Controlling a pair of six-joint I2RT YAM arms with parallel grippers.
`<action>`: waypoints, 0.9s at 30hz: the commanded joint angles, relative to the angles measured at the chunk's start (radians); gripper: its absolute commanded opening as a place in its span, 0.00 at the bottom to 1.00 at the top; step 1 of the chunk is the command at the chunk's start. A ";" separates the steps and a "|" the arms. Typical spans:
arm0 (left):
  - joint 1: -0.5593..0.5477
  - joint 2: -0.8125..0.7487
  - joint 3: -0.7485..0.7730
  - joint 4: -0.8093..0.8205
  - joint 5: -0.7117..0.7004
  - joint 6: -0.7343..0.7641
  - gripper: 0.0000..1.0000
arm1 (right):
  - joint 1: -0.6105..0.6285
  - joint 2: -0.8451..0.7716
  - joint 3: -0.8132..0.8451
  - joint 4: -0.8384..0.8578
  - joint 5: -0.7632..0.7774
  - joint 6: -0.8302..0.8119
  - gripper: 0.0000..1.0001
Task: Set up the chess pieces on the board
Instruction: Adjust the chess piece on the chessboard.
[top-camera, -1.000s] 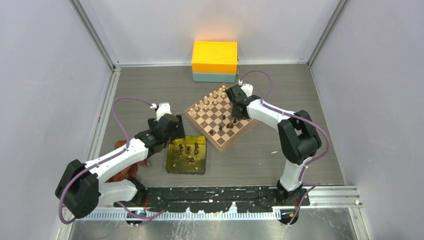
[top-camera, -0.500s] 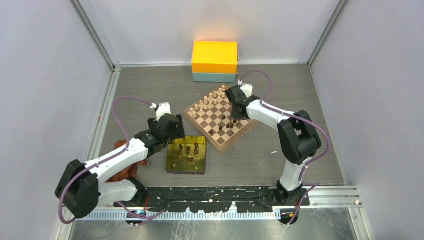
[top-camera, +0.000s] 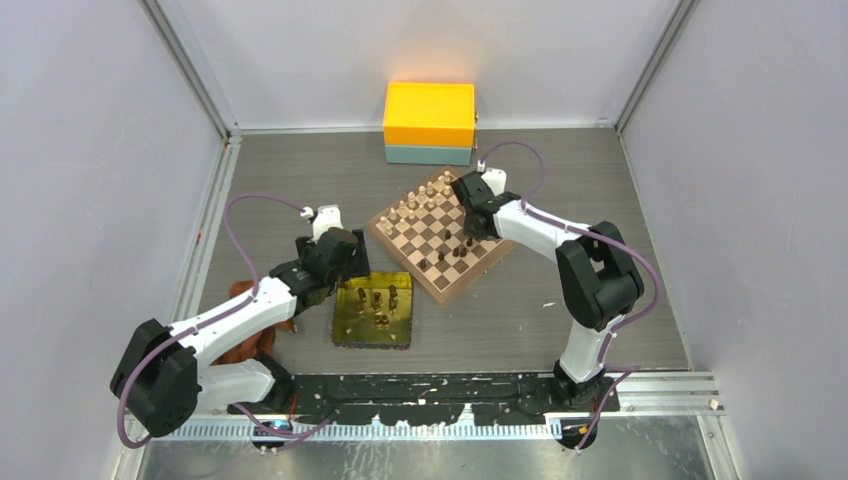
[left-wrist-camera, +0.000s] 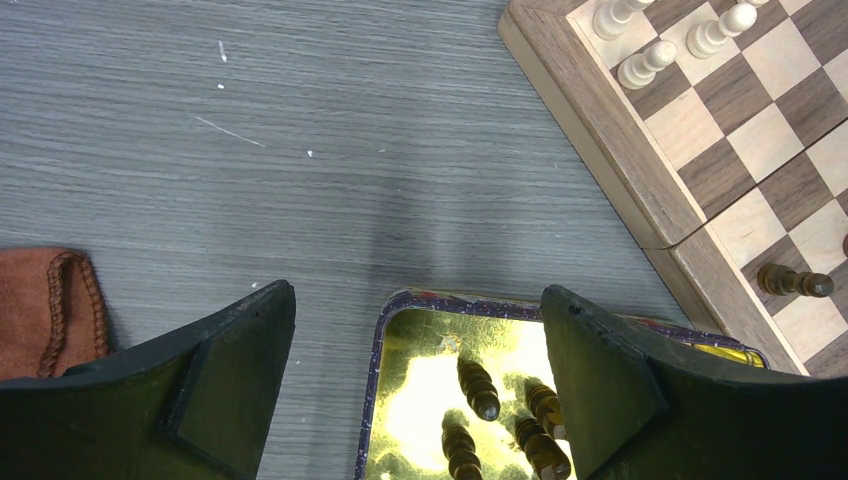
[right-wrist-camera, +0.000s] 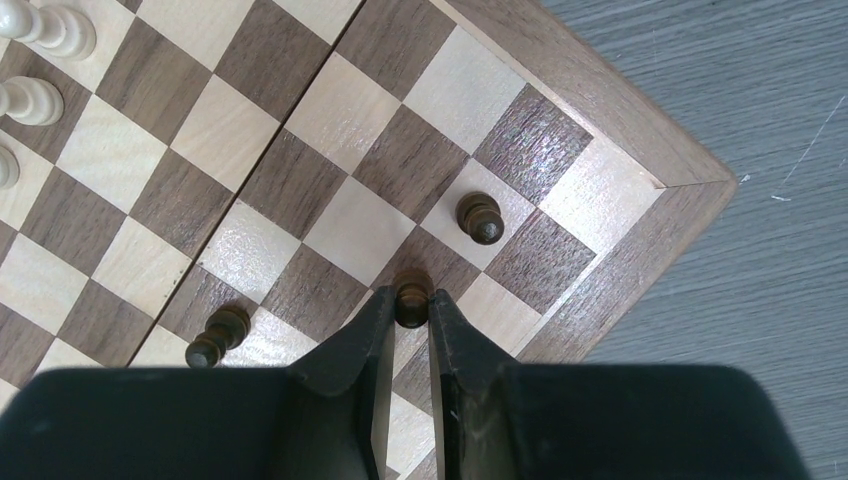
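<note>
The wooden checkered board (top-camera: 440, 232) lies turned like a diamond mid-table. My right gripper (right-wrist-camera: 411, 302) is shut on a dark-brown chess piece (right-wrist-camera: 412, 298) over a dark square near the board's right corner (right-wrist-camera: 690, 185). Two more dark pieces stand close by, one (right-wrist-camera: 481, 217) ahead and one (right-wrist-camera: 215, 335) to the left. In the overhead view my right gripper (top-camera: 470, 228) hangs over the board's right half. My left gripper (left-wrist-camera: 415, 330) stands open over the far edge of the gold tray (left-wrist-camera: 400, 340), where several dark pieces (left-wrist-camera: 478, 386) lie. Pale pieces (top-camera: 420, 200) line the board's far side.
An orange box on a teal base (top-camera: 429, 122) stands at the back. A reddish-brown cloth pouch (left-wrist-camera: 50, 310) lies left of the gold tray (top-camera: 345, 325). Grey walls close in on three sides.
</note>
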 joint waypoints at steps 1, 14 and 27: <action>-0.002 -0.016 0.004 0.039 -0.012 -0.010 0.93 | -0.013 -0.048 -0.011 -0.004 0.022 0.011 0.15; -0.003 -0.004 0.016 0.034 -0.012 -0.007 0.93 | -0.026 -0.036 -0.007 0.004 0.001 0.004 0.21; -0.004 -0.002 0.012 0.036 -0.012 -0.009 0.94 | -0.025 -0.049 0.001 -0.001 -0.017 -0.001 0.50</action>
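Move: A dark chess piece is already between the right fingers, standing on the board; the middle of its dark square lies under 1 cm to the right and roughly 3 cm below the hand point. The corner-side piece stands about 2 cm ahead and 2 cm right of the hand, the next piece about 1 cm back and 2 cm left, and the lone dark piece about 5 cm left, level. From the left hand that square is some 8 cm ahead, 25 cm right and 6 cm lower. The pinched dark piece is slid to the right by about half a centimetre, towards the middle of its square, the right hand staying level and pointing down and forward. Then the fingers open to about half their full width and let go of the piece, and the hand eases a few millimetres lower. ##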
